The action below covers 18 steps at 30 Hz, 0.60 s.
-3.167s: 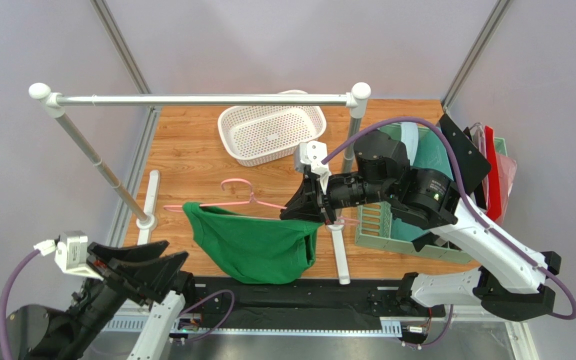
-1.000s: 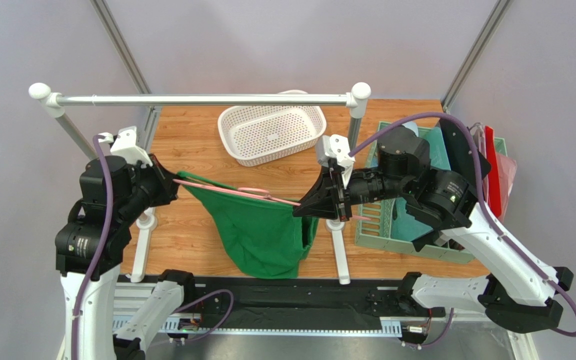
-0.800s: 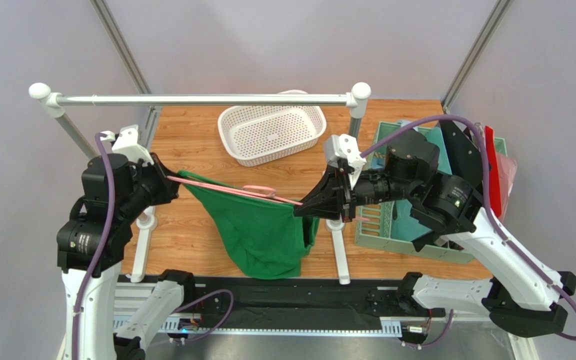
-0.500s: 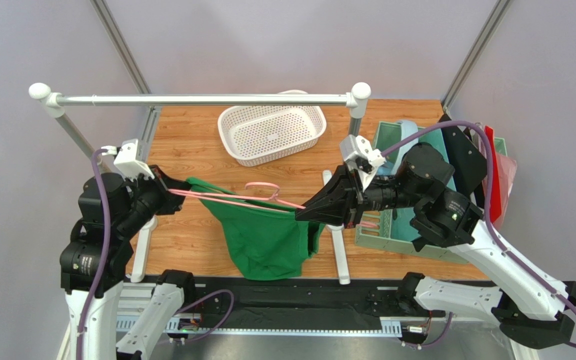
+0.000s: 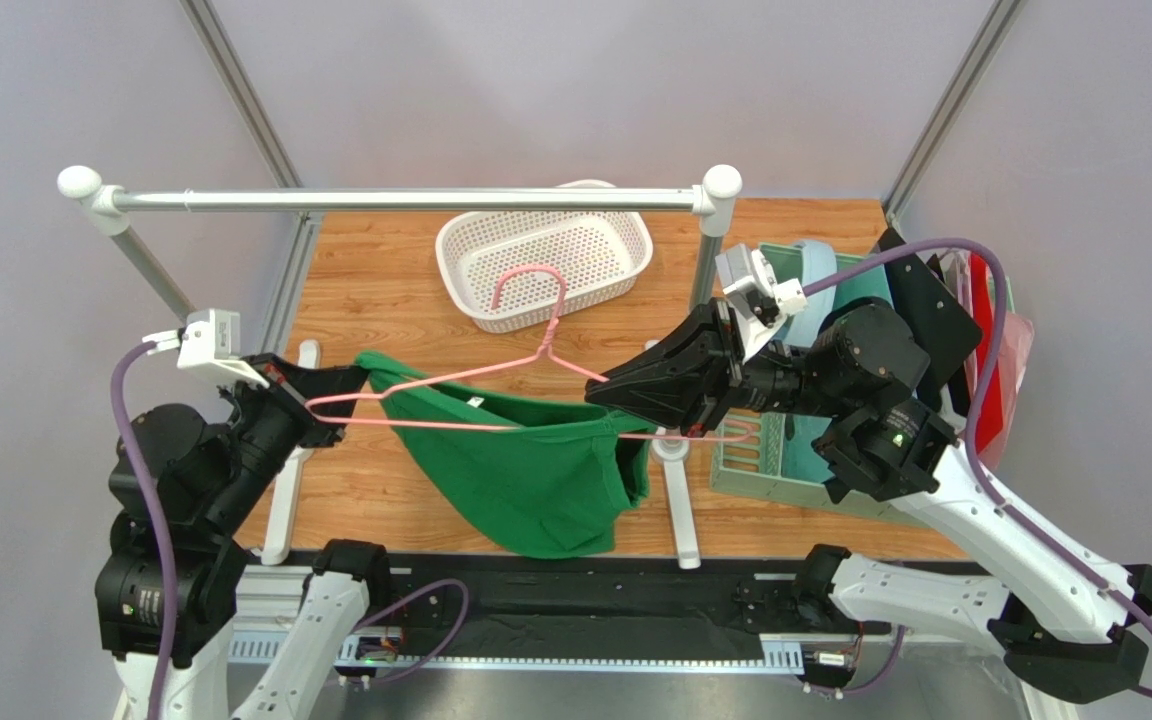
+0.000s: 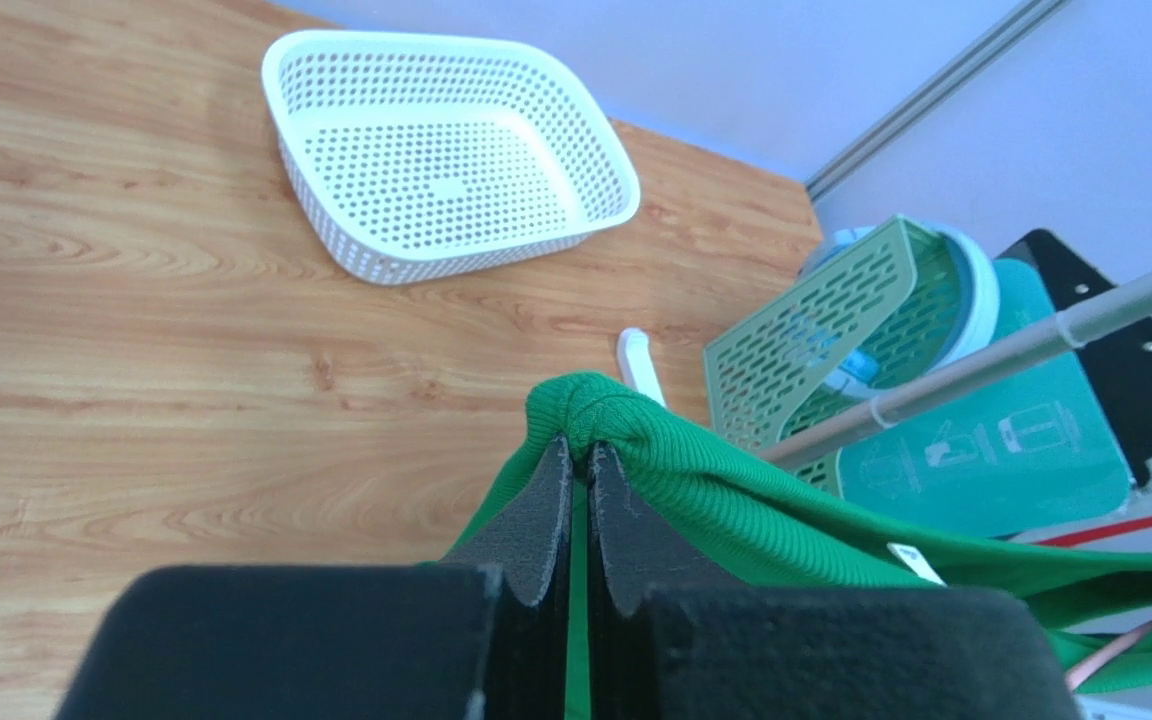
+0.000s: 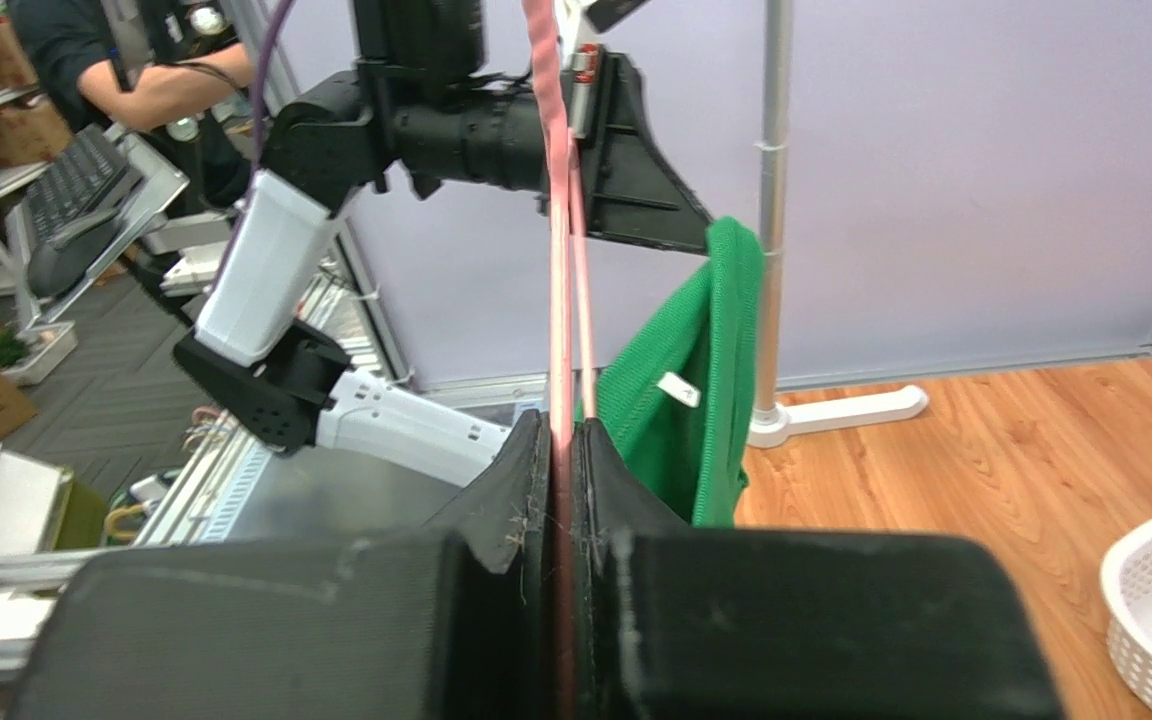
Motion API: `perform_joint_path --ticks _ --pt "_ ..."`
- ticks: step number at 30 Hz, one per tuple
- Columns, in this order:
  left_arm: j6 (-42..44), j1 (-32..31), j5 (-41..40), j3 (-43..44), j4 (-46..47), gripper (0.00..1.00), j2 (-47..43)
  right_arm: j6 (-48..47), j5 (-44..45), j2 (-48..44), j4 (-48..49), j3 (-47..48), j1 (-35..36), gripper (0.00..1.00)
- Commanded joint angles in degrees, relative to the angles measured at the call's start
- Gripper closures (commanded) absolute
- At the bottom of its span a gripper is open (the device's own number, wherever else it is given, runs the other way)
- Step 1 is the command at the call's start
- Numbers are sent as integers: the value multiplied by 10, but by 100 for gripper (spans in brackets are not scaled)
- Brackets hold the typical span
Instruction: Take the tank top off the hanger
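The bright green tank top hangs in the air over the table's near middle, on the pink hanger, whose hook points back toward the basket. My left gripper is at the garment's left end. In the left wrist view it is shut on a bunched fold of the tank top. My right gripper is on the hanger's right shoulder. The right wrist view shows it shut on the hanger's pink wire, with the tank top hanging beyond.
A white perforated basket stands at the back middle, under the silver rail. The rail's right post has a white foot just right of the garment. A pale green crate, a teal board and red items crowd the right side.
The left arm came in and took the garment's left end. The right gripper rose, and the hanger turned so its hook swings toward the basket.
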Motion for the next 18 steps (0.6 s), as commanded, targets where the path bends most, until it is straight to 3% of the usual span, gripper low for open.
perform_joint_path --ticks 1,11,13,14,17,18 --pt "0 -6 12 17 7 100 1 -27 81 -3 63 -12 4 100" --pt "20 -6 -47 2 -9 100 22 -51 155 -8 27 -38 3 100" --pt "32 -6 -54 16 -17 72 27 -59 147 -5 23 -35 3 100" --pt "38 -6 -58 20 -19 51 27 -64 144 -3 7 -35 3 100" --pt "52 -7 -66 35 -15 27 19 -78 134 -2 -9 -36 4 100" --pt "53 -6 -71 41 -15 24 17 -83 132 -3 -11 -38 3 100"
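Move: The left fingers still pinch the tank top's left shoulder; the shirt hangs with its middle some 16 cm to their right, 6 cm back and 12 cm below, with the hanger's middle about 18 cm right, 5 cm back and 8 cm above. The right hand grips the hanger, whose middle is roughly 6 cm to its left and level; from this hand the tank top's middle is about 9 cm left, 1 cm back and 18 cm below, the white basket some 33 cm ahead, 8 cm left and 42 cm below. The left hand stays nearly in place, keeping its pinch on the freed shoulder of the tank top, then spreads its fingers to about two-thirds open and lets go while easing a couple of centimetres left, forward and down. Meanwhile the right hand keeps its shut grip on the hanger and carries it about 4 cm forward and 3 cm down, towards the white basket, turning some 10 degrees clockwise. ##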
